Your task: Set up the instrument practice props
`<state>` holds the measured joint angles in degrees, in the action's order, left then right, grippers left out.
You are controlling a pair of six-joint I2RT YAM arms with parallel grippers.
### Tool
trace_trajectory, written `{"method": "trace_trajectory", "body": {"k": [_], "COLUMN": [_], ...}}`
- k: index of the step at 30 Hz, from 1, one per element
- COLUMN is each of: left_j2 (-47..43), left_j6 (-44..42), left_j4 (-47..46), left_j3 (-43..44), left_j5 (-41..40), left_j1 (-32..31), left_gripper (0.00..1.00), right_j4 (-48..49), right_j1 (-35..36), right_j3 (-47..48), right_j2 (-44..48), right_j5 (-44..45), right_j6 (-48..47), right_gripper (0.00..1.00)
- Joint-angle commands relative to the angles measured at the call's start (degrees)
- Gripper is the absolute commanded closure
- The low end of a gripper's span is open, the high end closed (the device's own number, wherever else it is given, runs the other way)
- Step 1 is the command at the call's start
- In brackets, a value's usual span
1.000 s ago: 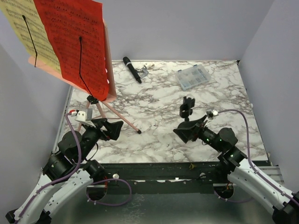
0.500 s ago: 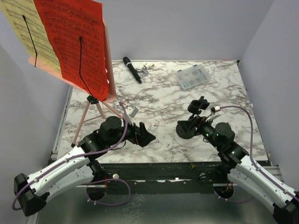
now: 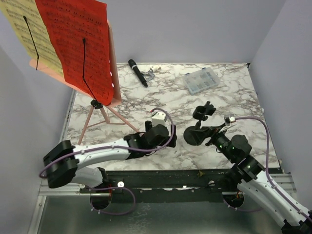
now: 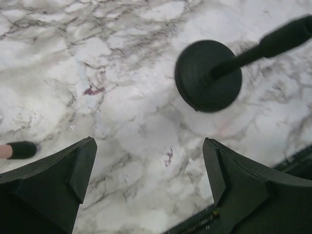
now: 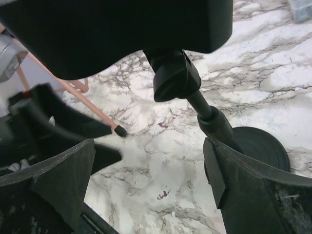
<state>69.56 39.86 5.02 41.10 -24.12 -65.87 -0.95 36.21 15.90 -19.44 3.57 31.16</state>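
The pink music stand (image 3: 105, 116) rises at the left on thin tripod legs and carries a red page (image 3: 78, 41) and a yellow page (image 3: 24, 34). A black microphone (image 3: 138, 72) lies at the back of the table, apart from its holder. The short black stand (image 3: 204, 111) with a round base (image 4: 208, 75) is at centre right. My left gripper (image 3: 169, 140) is open, low over the marble just short of that base. My right gripper (image 5: 148, 170) is open too, and the stand's stem (image 5: 214, 122) rises just beyond its right finger. Both are empty.
A clear compartment box (image 3: 201, 80) sits at the back right, and small white and metal bits (image 3: 152, 73) lie beside the microphone. One tripod leg's black foot (image 5: 119, 130) rests beside the left gripper. The table's dark front rail (image 3: 170, 178) runs below them.
My left arm has swung from beside the tripod to the table's centre, toward the short stand. The right gripper has edged back from the stand, whose top has shifted slightly right.
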Motion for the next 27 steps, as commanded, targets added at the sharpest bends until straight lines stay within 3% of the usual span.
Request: {"method": "trace_trajectory", "body": {"k": [1,4,10,16,20,27], "left_j2": [12.5,20.4,36.8,50.2,59.1,69.9], "left_j6": [3.3,5.3,16.9,17.2,24.5,21.4], "left_j4": [0.4,0.9,10.8,15.4,27.3,29.1], "left_j3": [9.1,15.1,31.2,46.9,61.1,75.4], "left_j5": [-7.5,-3.7,0.6,-11.3,-16.2,-26.3], "left_j1": [3.3,7.2,19.0,25.6,32.1,37.1], "left_gripper": [0.01,0.01,0.01,0.01,0.01,0.01], "right_j4": [-4.6,-5.7,-9.3,-9.9,-10.6,-11.3], "right_j1": [0.2,0.1,0.2,0.1,0.1,0.2], "right_j3": [1.3,0.2,-0.1,-0.8,-0.6,-0.7], "right_j2": [1.9,4.1,11.3,15.2,14.9,15.9], "right_j5": [-3.1,-3.1,-1.4,-1.0,-1.2,-1.0], "right_j6": [-1.2,-0.5,0.3,0.5,1.0,1.7], "right_gripper": [0.0,0.0,0.0,0.0,0.0,0.0]}}
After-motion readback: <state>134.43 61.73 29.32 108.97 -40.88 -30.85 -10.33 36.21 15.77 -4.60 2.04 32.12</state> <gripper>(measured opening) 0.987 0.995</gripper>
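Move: The microphone lies some 47 cm ahead of the left hand, 16 cm to its left and 12 cm below. The silver clamp sits about 5 cm to the right of the microphone. Nearer, about 6 cm ahead, are the mic stand's base, 14 cm right, and a music stand foot, 10 cm left. From the right hand, the microphone is roughly 45 cm ahead and 31 cm left; the base is about 5 cm ahead. Open left hand sweeps some 35 cm forward, sinking, towards the microphone, turning 60 degrees counter-clockwise; right edges back. ##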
